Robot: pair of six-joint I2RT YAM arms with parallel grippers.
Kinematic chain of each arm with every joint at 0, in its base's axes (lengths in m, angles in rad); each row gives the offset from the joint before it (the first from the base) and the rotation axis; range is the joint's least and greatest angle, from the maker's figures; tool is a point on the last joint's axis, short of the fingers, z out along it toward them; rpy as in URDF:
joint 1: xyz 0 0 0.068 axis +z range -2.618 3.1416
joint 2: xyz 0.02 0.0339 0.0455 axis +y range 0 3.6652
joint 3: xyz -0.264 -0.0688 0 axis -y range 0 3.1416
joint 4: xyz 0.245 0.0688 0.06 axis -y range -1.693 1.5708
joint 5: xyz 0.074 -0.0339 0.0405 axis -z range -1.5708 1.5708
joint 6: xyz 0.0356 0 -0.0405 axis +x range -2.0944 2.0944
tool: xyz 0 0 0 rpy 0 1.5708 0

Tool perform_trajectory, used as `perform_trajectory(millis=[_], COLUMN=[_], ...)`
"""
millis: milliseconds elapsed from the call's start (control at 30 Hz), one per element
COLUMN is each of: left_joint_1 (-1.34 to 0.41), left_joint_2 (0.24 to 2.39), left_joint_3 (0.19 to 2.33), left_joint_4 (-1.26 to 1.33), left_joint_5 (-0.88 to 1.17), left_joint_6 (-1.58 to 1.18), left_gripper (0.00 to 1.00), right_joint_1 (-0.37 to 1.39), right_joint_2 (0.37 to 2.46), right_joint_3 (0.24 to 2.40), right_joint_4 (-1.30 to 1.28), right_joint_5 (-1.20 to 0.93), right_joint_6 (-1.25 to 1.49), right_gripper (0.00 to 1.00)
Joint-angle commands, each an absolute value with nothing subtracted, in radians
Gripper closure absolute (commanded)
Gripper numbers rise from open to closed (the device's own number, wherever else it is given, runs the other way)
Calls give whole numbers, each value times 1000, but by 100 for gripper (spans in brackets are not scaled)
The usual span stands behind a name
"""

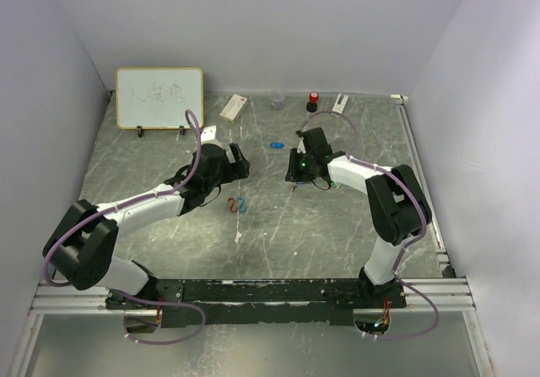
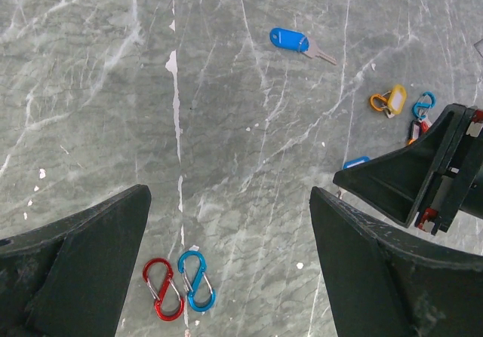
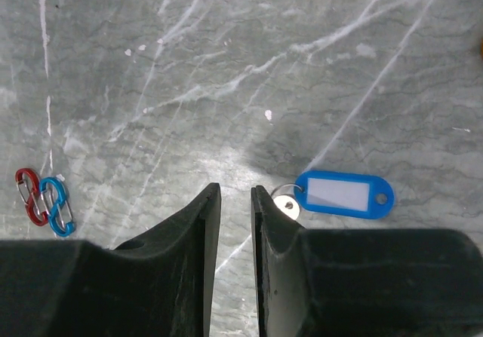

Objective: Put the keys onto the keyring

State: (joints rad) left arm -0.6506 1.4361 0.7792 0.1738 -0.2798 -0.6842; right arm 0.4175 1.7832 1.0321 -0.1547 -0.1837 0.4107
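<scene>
A key with a blue tag [image 3: 343,194] lies flat on the table, its metal head [image 3: 287,205] just right of my right gripper's [image 3: 235,190] right finger. The jaws stand a narrow gap apart with only bare table between them. A second blue-tagged key [image 2: 290,39] lies farther back and also shows in the top view [image 1: 277,145]. A yellow tag [image 2: 394,98] with an orange ring lies beside the right gripper [image 2: 423,175]. My left gripper [image 2: 230,194] is wide open and empty above the table [image 2: 90,88].
A red carabiner [image 2: 164,289] and a blue carabiner [image 2: 196,280] lie side by side near the left gripper's left finger. Another blue carabiner [image 2: 423,105] lies by the yellow tag. A whiteboard [image 1: 159,97], a white box [image 1: 233,107] and a cup [image 1: 278,100] stand at the back.
</scene>
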Motion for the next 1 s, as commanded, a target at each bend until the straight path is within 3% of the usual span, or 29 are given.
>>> perform_trajectory(millis=[0, 100, 233, 367, 633, 967], left_joint_1=[-644, -644, -644, -644, -644, -644], left_joint_2=[1418, 1417, 1423, 1450, 1494, 1507], left_joint_3=[809, 810, 811, 836, 865, 878], left_joint_4=[178, 178, 182, 162, 141, 127], left_joint_5=[-264, -261, -245, -228, -209, -220], left_joint_6=[-669, -669, -668, -653, -649, -639], left_gripper=[3, 3, 3, 2, 2, 2], right_joint_1=[449, 453, 450, 444, 440, 439], right_joint_2=[1790, 1773, 1746, 1715, 1700, 1891], right_joint_3=[1069, 1070, 1057, 1030, 1020, 1166], right_joint_4=[-146, -158, -181, -168, -117, -67], right_joint_5=[-148, -106, -29, -2, 28, 45], right_joint_6=[402, 401, 389, 381, 355, 331], right_gripper=[77, 73, 54, 49, 48, 51])
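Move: The far blue-tagged key lies about 13 cm ahead of my right hand and 2 cm to its left, near table height, some 2 cm lower. The near blue tag sits 4 cm to my right hand's right and 1 cm back. The yellow tag with the orange ring is about 6 cm ahead and 8 cm right. From my left hand the far key is roughly 13 cm ahead, 13 cm right and 12 cm lower. I finish a small leftward nudge of my right hand beside the near tag's key, then open the fingers from nearly shut to about half while backing off some 2.5 cm to the right and rising 2 cm. From there I swing forward, quickening and dipping a little, about 5 cm in all towards the far blue-tagged key, the fingers tilting up by some 10 degrees. ##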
